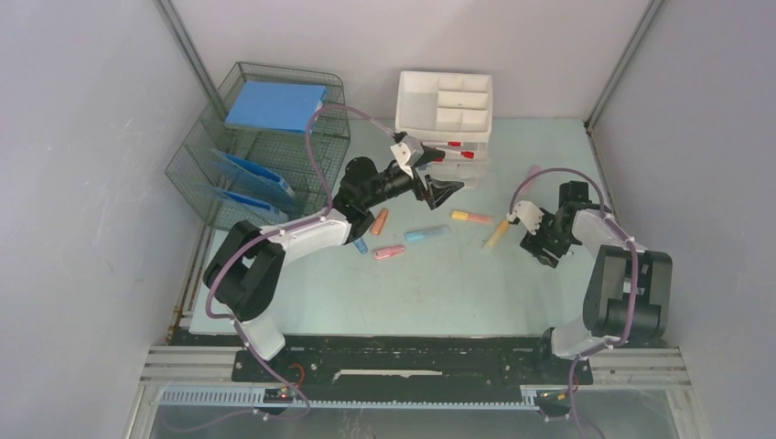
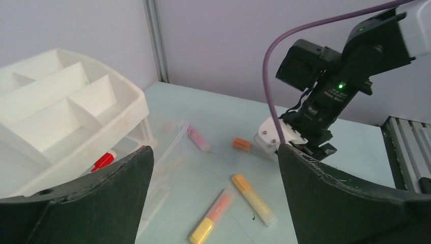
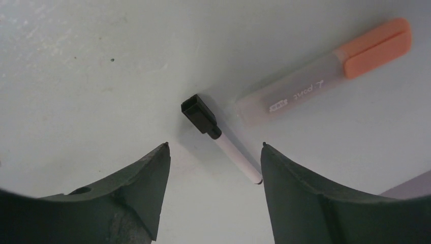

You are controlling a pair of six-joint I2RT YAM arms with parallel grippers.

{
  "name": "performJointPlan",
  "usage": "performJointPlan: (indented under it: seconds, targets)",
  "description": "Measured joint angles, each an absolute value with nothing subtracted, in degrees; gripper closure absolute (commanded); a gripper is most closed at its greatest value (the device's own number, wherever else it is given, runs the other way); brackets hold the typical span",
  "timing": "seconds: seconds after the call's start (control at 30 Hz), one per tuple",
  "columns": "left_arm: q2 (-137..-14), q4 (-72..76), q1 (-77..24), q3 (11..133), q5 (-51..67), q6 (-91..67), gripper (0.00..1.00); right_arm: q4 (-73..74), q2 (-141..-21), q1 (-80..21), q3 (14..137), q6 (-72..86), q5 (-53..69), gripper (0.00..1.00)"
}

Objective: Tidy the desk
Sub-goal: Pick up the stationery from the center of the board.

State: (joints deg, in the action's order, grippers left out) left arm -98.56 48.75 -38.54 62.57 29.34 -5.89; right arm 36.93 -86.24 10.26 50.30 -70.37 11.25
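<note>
The desk (image 1: pixel 458 283) is a pale mint-green tabletop strewn with several highlighters. My left gripper (image 1: pixel 437 190) hovers open and empty beside the white divided organizer (image 1: pixel 444 105). In its wrist view the left gripper (image 2: pixel 211 152) frames a yellow-capped highlighter (image 2: pixel 211 218) and an orange-capped one (image 2: pixel 253 199) lying below. My right gripper (image 1: pixel 542 249) points down at the desk's right side. In the right wrist view the right gripper (image 3: pixel 213 146) is open. A thin white pen with a black cap (image 3: pixel 218 134) lies on the desk between its fingertips, close to the right finger (image 3: pixel 284 178). An orange-capped highlighter (image 3: pixel 325 73) lies just beyond.
A wire mesh file rack (image 1: pixel 265 146) with blue folders stands at the back left. A clear drawer (image 2: pixel 162 157) sticks out under the organizer, with a red-capped marker (image 2: pixel 104 160) inside. Pink (image 1: pixel 389 251), blue (image 1: pixel 426 234) and orange (image 1: pixel 379 220) highlighters lie mid-desk. Grey walls enclose the desk.
</note>
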Motion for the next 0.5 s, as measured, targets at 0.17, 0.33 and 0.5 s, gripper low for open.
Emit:
performJointPlan:
  seconds: [0.17,0.33,0.5]
  targets:
    - [-98.3,48.8,-39.2,62.6,29.3,-4.3,0.00,36.2,-89.9,10.2,50.4,-70.3,10.4,0.41]
    - [-98.3,48.6,-39.6,62.6,29.2,-2.9,0.00,36.9,-92.2,10.1,52.4,-70.0,10.0,0.50]
    - [-98.2,47.6,-40.0,62.6,29.0,-1.7,0.00,37.9,-92.7,10.1,52.7,-69.8,10.0,0.67]
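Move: The black-capped marker lies crosswise just under the right hand, its middle about 1 cm ahead, 2 cm to the right and 3 cm down, cap end to the left. The orange highlighter is roughly 8 cm ahead and 1 cm left, and the yellow highlighter some 6 cm ahead and 12 cm left, both at table height. From the left hand, the marker is about 32 cm right, 5 cm back and 28 cm down. The right hand sinks about 2 cm over the black-capped marker, its fingers partly closing around the barrel beside the cap. ##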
